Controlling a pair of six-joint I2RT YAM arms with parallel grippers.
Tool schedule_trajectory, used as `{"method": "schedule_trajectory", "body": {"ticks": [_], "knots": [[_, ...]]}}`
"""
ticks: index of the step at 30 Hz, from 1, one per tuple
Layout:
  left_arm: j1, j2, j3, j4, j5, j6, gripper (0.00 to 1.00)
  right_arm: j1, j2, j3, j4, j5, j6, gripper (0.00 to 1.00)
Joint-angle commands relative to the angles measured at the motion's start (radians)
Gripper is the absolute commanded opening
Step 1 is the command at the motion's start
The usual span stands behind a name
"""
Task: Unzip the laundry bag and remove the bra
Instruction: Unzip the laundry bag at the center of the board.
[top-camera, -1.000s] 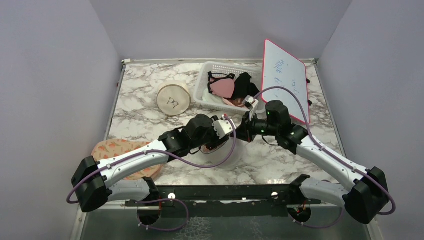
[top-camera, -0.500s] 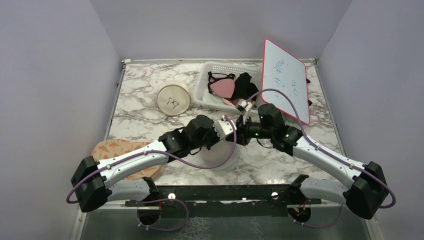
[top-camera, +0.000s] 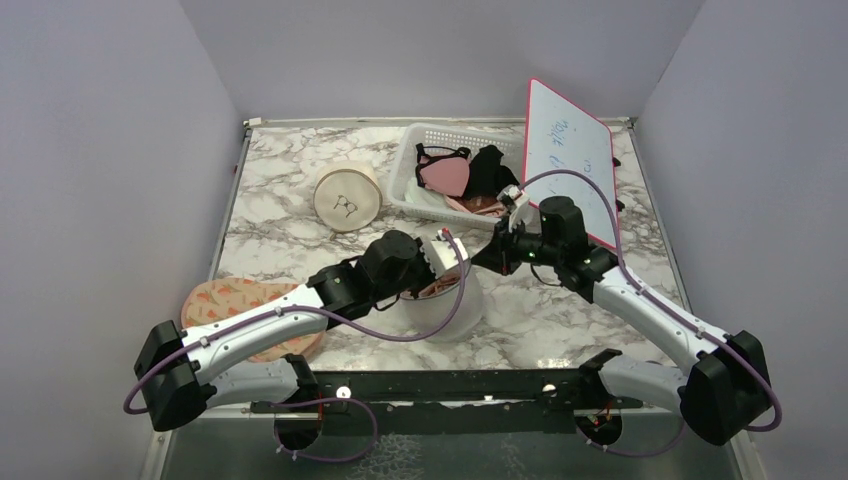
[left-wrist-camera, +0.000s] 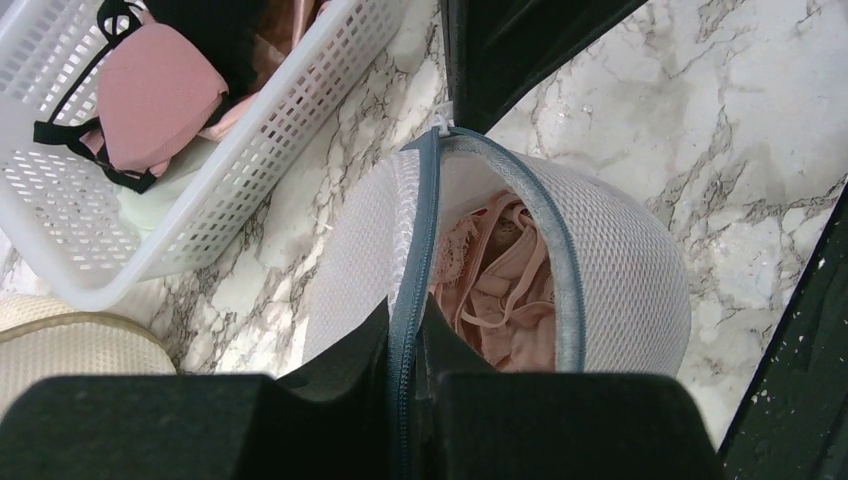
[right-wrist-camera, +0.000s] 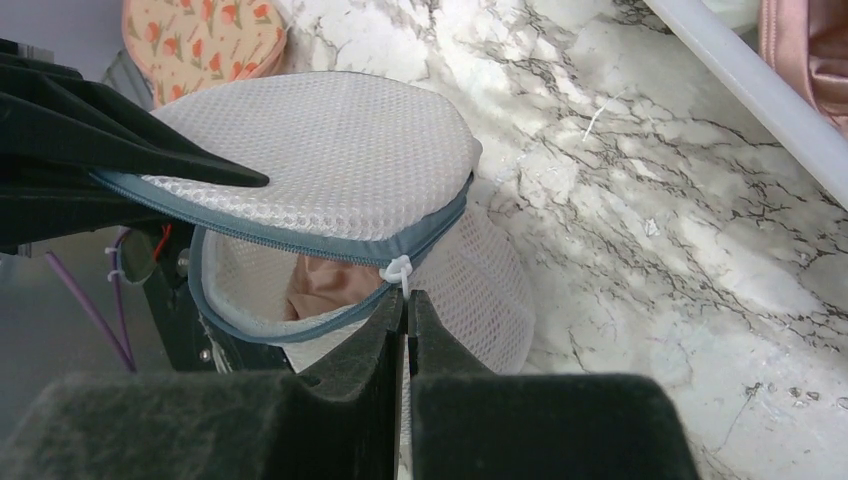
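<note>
The white mesh laundry bag (top-camera: 445, 305) stands near the table's front middle, its grey-blue zip ring (left-wrist-camera: 545, 220) partly undone and the flat lid (right-wrist-camera: 320, 150) lifted. A peach lace bra (left-wrist-camera: 500, 290) lies inside and also shows in the right wrist view (right-wrist-camera: 325, 285). My left gripper (left-wrist-camera: 408, 335) is shut on the lid's zip edge. My right gripper (right-wrist-camera: 406, 305) is shut on the white zip pull (right-wrist-camera: 397, 270) at the bag's far side. In the top view the left gripper (top-camera: 440, 262) and right gripper (top-camera: 490, 255) meet over the bag.
A white basket (top-camera: 425, 195) with pink and black bras stands behind the bag. A cream round case with a black drawing (top-camera: 347, 198) is at back left, a peach patterned pouch (top-camera: 240, 300) at front left, a red-edged whiteboard (top-camera: 570, 155) at back right.
My right gripper drew the zip pull to the right and back around the ring. The bag's lid has opened wider and the left arm shifted slightly left.
</note>
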Motion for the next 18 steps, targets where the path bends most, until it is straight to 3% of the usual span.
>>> {"method": "schedule_trajectory", "body": {"ticks": [1,13,18], "knots": [[0.000,-0.034,-0.010,0.022,-0.033,0.007,0.00,-0.014,0.001,0.005,0.000,-0.061,-0.039,0.01],[-0.001,0.020,0.008,0.011,-0.026,0.001,0.40,0.079,-0.021,0.009,0.036,-0.113,0.013,0.01],[-0.004,0.025,0.010,0.010,-0.015,-0.003,0.44,0.141,-0.011,0.030,0.049,-0.093,0.032,0.01]]}}
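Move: The right hand holds the laundry bag's zip pull. From it, the lid rim pinched by the left fingers lies some 8 cm left, 2 cm back and 3 cm higher. The bag's middle is about 7 cm back, 5 cm left and 8 cm below; the white basket's is roughly 18 cm ahead, straight out, and 10 cm lower. From the left hand, the zip pull is about 8 cm right, 2 cm ahead and 3 cm lower. Still pinching the zip pull, the right fingers carry it back and left towards the left hand, about 4.5 cm in all and quickening, while turning some 10 degrees counter-clockwise. The left fingers give up their pinch on the lid rim, opening a little under halfway while staying astride it, and dip about 1 cm late on. ##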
